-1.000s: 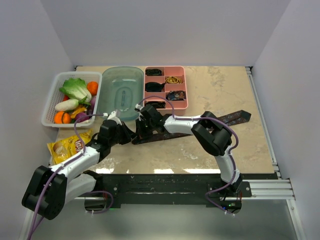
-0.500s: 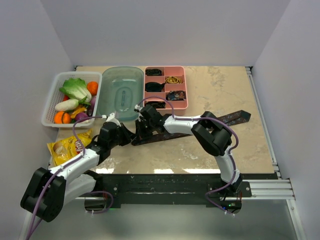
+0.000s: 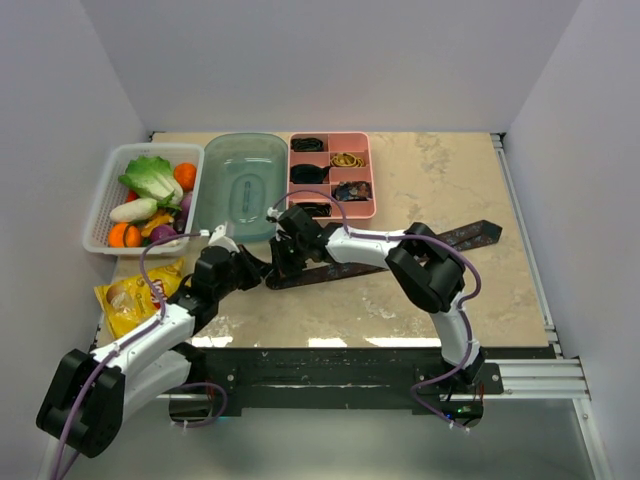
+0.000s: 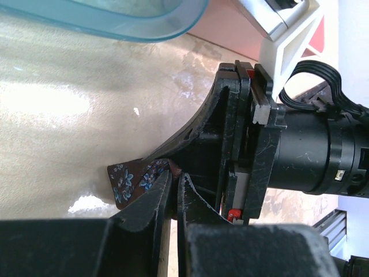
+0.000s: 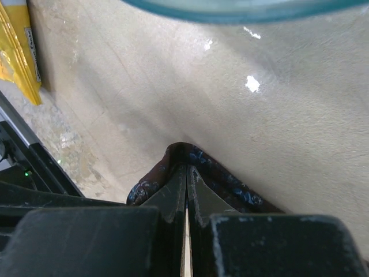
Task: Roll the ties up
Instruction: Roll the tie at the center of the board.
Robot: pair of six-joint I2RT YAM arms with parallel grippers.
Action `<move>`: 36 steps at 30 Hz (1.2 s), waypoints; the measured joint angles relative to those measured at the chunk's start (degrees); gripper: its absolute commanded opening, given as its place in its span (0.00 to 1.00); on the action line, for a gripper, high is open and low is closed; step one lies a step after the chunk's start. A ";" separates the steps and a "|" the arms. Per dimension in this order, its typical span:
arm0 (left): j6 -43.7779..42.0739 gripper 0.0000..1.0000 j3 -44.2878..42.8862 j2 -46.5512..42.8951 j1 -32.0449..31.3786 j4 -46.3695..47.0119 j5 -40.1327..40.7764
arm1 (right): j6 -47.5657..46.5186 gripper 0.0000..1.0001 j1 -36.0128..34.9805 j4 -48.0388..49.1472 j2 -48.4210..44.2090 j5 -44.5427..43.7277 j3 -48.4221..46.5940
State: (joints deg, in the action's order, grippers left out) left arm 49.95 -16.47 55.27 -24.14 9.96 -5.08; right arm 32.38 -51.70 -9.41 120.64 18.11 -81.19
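A brown-maroon tie (image 3: 472, 235) with small blue flowers lies slantwise across the table, its wide end at the right. Both grippers meet at its left end. My left gripper (image 3: 256, 268) is shut on the edge of the fabric (image 4: 124, 182) close to the flat end, which sticks out to the left of my fingers (image 4: 158, 190). My right gripper (image 3: 281, 262) is shut too, and the tie (image 5: 222, 176) folds in a hump over its fingertips (image 5: 176, 190). Its black body (image 4: 230, 144) takes up the right part of the left wrist view. Rolled black ties (image 3: 309, 173) sit in the pink tray (image 3: 371, 175).
A teal tub (image 3: 245, 185) stands just behind the grippers, and its rim (image 5: 242, 8) shows in the right wrist view. A white basket (image 3: 104, 205) of toy vegetables is at the far left. In front of it lies a yellow snack bag (image 3: 135, 292).
Both grippers stay shut at the tie's left end. The left arm has shifted slightly and the right gripper has edged a little towards the tub.
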 measured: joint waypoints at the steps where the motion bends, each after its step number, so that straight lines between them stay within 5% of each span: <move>1: 0.00 0.00 0.00 -0.31 0.00 0.04 0.00 | -0.31 0.00 0.00 -0.55 -0.13 -0.55 -0.39; 16: -1.09 0.00 -0.04 3.08 -0.37 0.35 0.04 | -5.77 0.00 0.02 -9.92 -5.18 -13.70 -4.37; 36: 0.63 0.01 -2.84 16.72 -4.20 7.37 0.83 | -7.54 0.00 0.35 -10.73 -6.82 -15.39 1.79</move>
State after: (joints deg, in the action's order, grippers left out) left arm 50.59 -19.31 71.99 -28.34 17.32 -4.25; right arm 24.84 -51.35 -20.14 113.82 2.72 -79.40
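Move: My left hand holds the tie's left end raised; the strip it goes to lies about 3 cm right, 1 cm ahead and 5 cm below. The clear tray is centred some 22 cm ahead and 7 cm left of this hand, about 3 cm lower; the yellow bag sits 33 cm left, 7 cm back and 4 cm lower. From my right hand, its next spot on the tie is roughly 6 cm right, 2 cm ahead and 1 cm below, and the pink organizer 24 cm ahead, 13 cm right and 1 cm higher. I draw my shut right fingertips out of the tie's fold, forward and up nearly 4 cm, then right and back down over the flat strip, ending about 6 cm to the right. Still pinching the tie's end, my left hand waits, then sinks some 4 cm and edges right, laying the end over onto the strip. ##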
